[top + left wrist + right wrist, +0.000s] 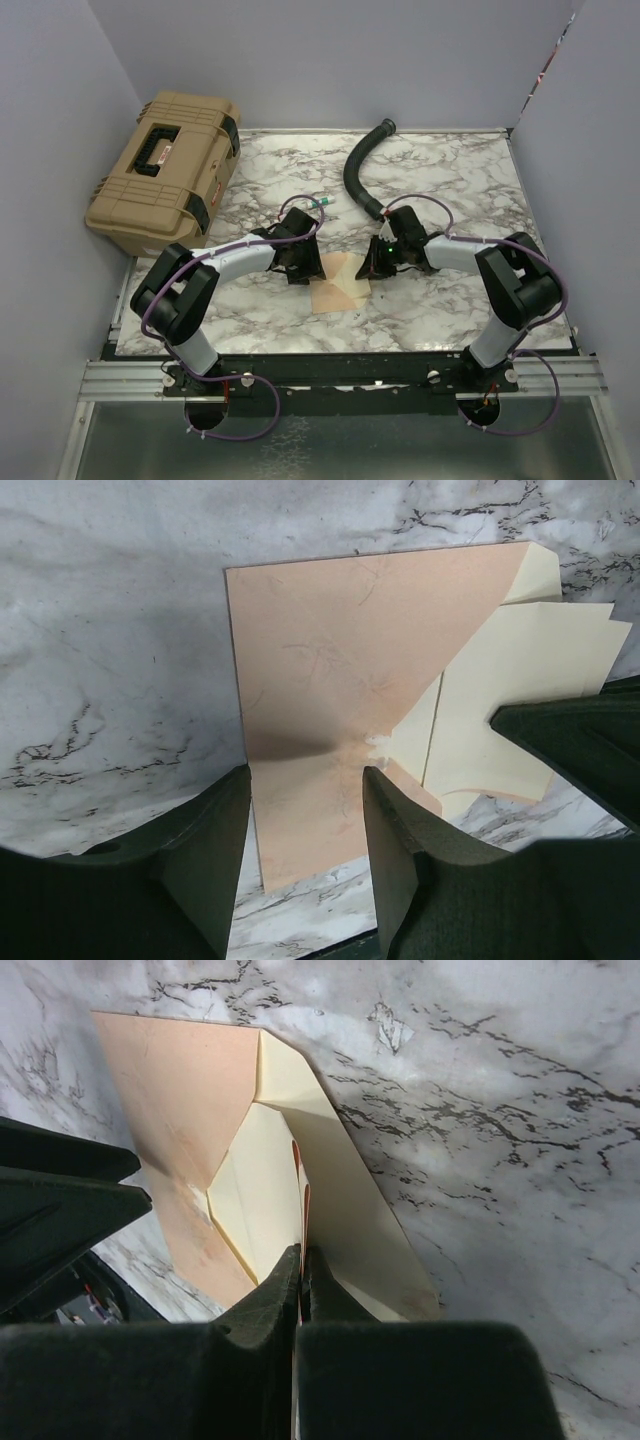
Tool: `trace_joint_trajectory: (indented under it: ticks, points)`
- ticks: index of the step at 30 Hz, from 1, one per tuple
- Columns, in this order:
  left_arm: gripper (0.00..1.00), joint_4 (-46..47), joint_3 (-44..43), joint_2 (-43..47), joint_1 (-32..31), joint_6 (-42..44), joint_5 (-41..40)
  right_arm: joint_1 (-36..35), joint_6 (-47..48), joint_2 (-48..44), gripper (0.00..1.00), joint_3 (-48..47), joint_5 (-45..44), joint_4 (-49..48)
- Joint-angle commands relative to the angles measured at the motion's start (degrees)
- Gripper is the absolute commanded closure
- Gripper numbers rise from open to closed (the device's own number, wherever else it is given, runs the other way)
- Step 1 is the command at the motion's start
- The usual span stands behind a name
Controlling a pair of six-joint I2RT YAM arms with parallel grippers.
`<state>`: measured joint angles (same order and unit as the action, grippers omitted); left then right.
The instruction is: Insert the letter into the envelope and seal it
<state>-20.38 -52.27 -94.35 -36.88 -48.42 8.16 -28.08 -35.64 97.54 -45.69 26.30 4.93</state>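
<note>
The envelope [338, 284] lies flat on the marble table between my two grippers, its brown panel [330, 670] up and its pale cream flap [520, 680] folded open. My left gripper [305, 825] is open. Its fingers [395, 850] stand either side of the envelope's near brown strip with nothing pinched. My right gripper [302, 1260] is shut on a thin raised edge of the cream flap [350, 1200], beside the brown envelope panel [180, 1100]. The letter does not show as a separate sheet; it is hidden.
A tan hard case [165, 170] sits at the back left, partly off the table. A black corrugated hose [358, 170] curves down the back middle, and a small green-tipped item [322, 204] lies near it. Grey walls close in the table on three sides.
</note>
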Motion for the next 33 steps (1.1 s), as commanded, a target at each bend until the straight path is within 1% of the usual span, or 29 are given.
trace_joint_trajectory:
  ticks: [1,6,12,16,20,22,24,30,33]
  points:
    - [0.49,-1.3,1.5,-2.4,-0.8,-1.1,0.2,-0.4,1.2,2.1,0.99,-0.7,1.1,-2.4]
    - [0.49,-0.7,1.5,-2.5,-0.8,-2.0,1.0,-0.8,0.0,2.3,0.99,-0.7,2.3,-3.4]
    - [0.48,4.7,3.5,-1.4,-0.8,-6.8,5.1,-1.4,-1.4,3.0,1.0,-1.1,4.7,-6.1]
    - [0.48,5.5,4.0,-1.1,-0.8,-7.4,5.4,-2.1,-2.0,3.9,0.99,-1.3,5.3,-6.6]
    - [0.48,6.5,5.1,-0.7,-0.8,-8.8,6.0,-3.2,-3.6,4.8,0.99,-0.5,7.2,-10.5]
    - [0.48,6.7,6.0,0.2,-0.8,-9.1,5.4,-3.3,-3.8,4.6,0.98,-0.4,7.3,-10.3]
    - [0.48,6.6,7.0,1.0,-0.8,-9.1,4.7,-3.3,-2.9,3.1,0.94,-0.5,5.7,-8.1]
    - [0.48,6.6,8.7,1.1,-0.8,-8.7,4.3,-3.3,-1.0,-1.1,0.71,-1.9,-1.1,1.0]
    - [0.48,6.2,9.2,1.4,-0.7,-8.1,3.5,-3.3,0.0,-2.6,0.64,-2.2,-3.8,4.0]
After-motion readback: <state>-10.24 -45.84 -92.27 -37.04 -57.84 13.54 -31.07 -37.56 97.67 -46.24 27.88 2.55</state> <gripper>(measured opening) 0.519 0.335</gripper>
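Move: The left hand's half-open fingertips are at the left side of the envelope, whose pocket middle lies about 4 cm to its right, level fore and aft and roughly 1 cm lower. From the right hand, that pocket middle is some 5 cm left, 1 cm back and 1 cm down. The pinched letter, already partly in the mouth, centres about 1 cm left of the right hand; the flap spreads 1 cm back and 1 cm below it, and the green tube lies 17 cm ahead, 9 cm left. The right hand, still pinching the letter's outer edge, pushes it left and deeper into the envelope's mouth by a good 3 cm, drifting slightly back, then opens its fingers about a third of the way, lets go of the letter and eases back about 1 cm to the right while rising a little. Against that push the left hand keeps its half-open fingertips on the pocket's closed side and travels some 2 cm right towards the right hand, carrying the envelope along, with a roll of about 10 degrees that lowers its left side and a drift of nearly 1 cm back late on. ##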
